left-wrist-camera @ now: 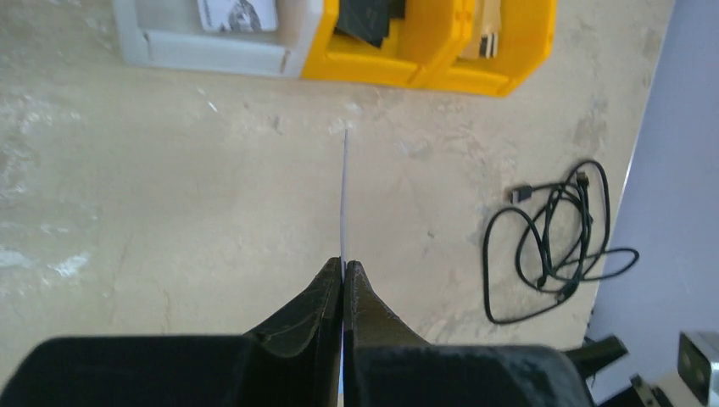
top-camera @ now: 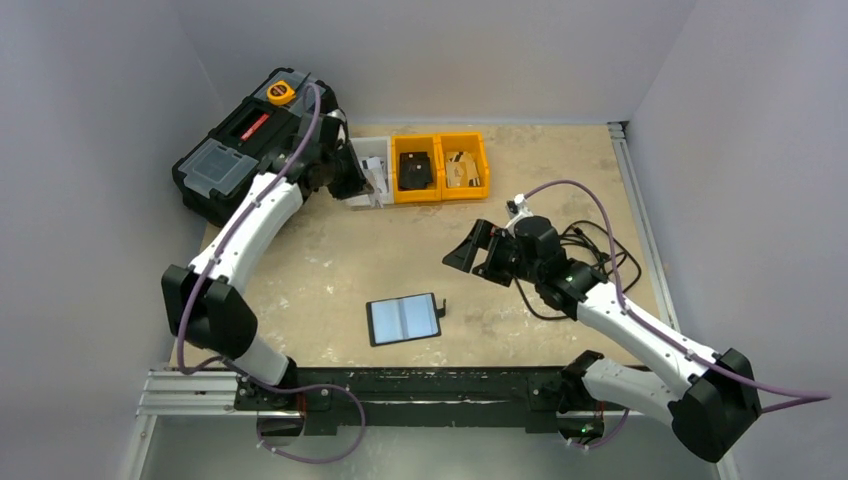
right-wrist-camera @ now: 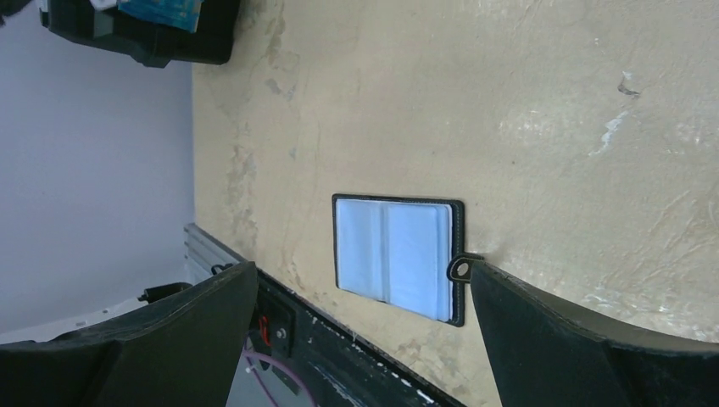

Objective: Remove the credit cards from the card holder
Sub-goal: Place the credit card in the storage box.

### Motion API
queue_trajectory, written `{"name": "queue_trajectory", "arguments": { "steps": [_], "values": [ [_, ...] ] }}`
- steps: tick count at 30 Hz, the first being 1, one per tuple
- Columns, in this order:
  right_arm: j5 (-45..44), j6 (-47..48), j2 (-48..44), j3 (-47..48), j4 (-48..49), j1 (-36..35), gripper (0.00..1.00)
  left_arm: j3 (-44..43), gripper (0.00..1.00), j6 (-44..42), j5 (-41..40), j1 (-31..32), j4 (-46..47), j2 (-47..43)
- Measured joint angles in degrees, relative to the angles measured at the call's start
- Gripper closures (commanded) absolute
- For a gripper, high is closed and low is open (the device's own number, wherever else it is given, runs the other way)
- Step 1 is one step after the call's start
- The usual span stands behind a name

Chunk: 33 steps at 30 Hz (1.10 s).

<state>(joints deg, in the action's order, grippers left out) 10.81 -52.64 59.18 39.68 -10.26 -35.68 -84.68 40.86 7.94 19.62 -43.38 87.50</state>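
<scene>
The black card holder [top-camera: 439, 322] lies open and flat near the table's front edge, its snap tab [right-wrist-camera: 462, 268] pointing right. Pale blue plastic sleeves [top-camera: 402, 318] [right-wrist-camera: 390, 254] fill its two halves. My right gripper [top-camera: 478, 250] [right-wrist-camera: 363, 267] hovers open above and to the right of the holder, with nothing between its fingers. My left gripper [top-camera: 366, 182] [left-wrist-camera: 343, 267] is at the back left beside the white bin, shut on one thin pale credit card [left-wrist-camera: 343, 199] seen edge-on and sticking out past the fingertips.
A white bin [top-camera: 370, 160] [left-wrist-camera: 212, 47] and two yellow bins [top-camera: 440, 165] [left-wrist-camera: 424, 51] stand at the back. A large black toolbox [top-camera: 245, 140] sits at the back left. A coiled black cable [top-camera: 600, 255] [left-wrist-camera: 551, 242] lies on the right.
</scene>
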Motion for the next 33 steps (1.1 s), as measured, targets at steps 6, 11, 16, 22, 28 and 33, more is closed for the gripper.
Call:
{"name": "queue_trajectory", "arguments": {
  "steps": [6,11,16,22,28,33],
  "values": [
    [-2.69,1.46,-3.02,0.59,-3.65,0.0,0.01,-8.74,1.0,-2.64,-2.43,-4.79,-0.09,10.86],
    [-3.8,1.92,-4.33,0.83,-5.49,0.0,0.01,-14.86,1.0,-5.05,-2.49,-7.43,0.39,19.78],
    [-3.85,2.51,-4.59,0.92,-6.54,0.0,0.01,-21.79,0.95,-7.48,-1.77,-7.98,1.57,28.72],
    [-3.82,3.23,-4.61,1.03,-8.0,0.0,0.01,-26.64,0.81,-8.07,-0.48,-8.85,2.01,36.54],
    [-3.87,3.91,-4.94,1.22,-9.16,0.0,0.01,-30.8,0.6,-9.01,1.44,-9.84,1.46,39.39],
    [-4.07,4.17,-4.55,1.25,-9.4,0.0,0.01,-32.13,0.52,-9.07,2.84,-10.01,1.73,39.34]
  ]
}}
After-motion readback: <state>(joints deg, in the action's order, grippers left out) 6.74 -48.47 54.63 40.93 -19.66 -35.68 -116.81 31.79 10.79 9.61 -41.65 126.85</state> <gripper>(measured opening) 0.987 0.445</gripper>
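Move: Ahead of the left hand, roughly 22 cm out, 4 cm to its left and 19 cm below, is the middle of the white box that the held credit card is going to. The box with black cards is level with the white box and about 12 cm to its right, and the box with gold cards about 23 cm to its right; the toolbox's middle is some 25 cm to the white box's left. From the idle right hand, the white box is about 35 cm ahead, 20 cm left and 14 cm below. Carrying the card forward to the white box, the left hand goes some 17 cm out and 4 cm left, sinking about 11 cm as it arrives. Near the low point the fingers start to open and let go of the card, reaching nearly half open as the hand lifts 1–2 cm. The empty right hand, still wide open, eases 2–3 cm to its right. ##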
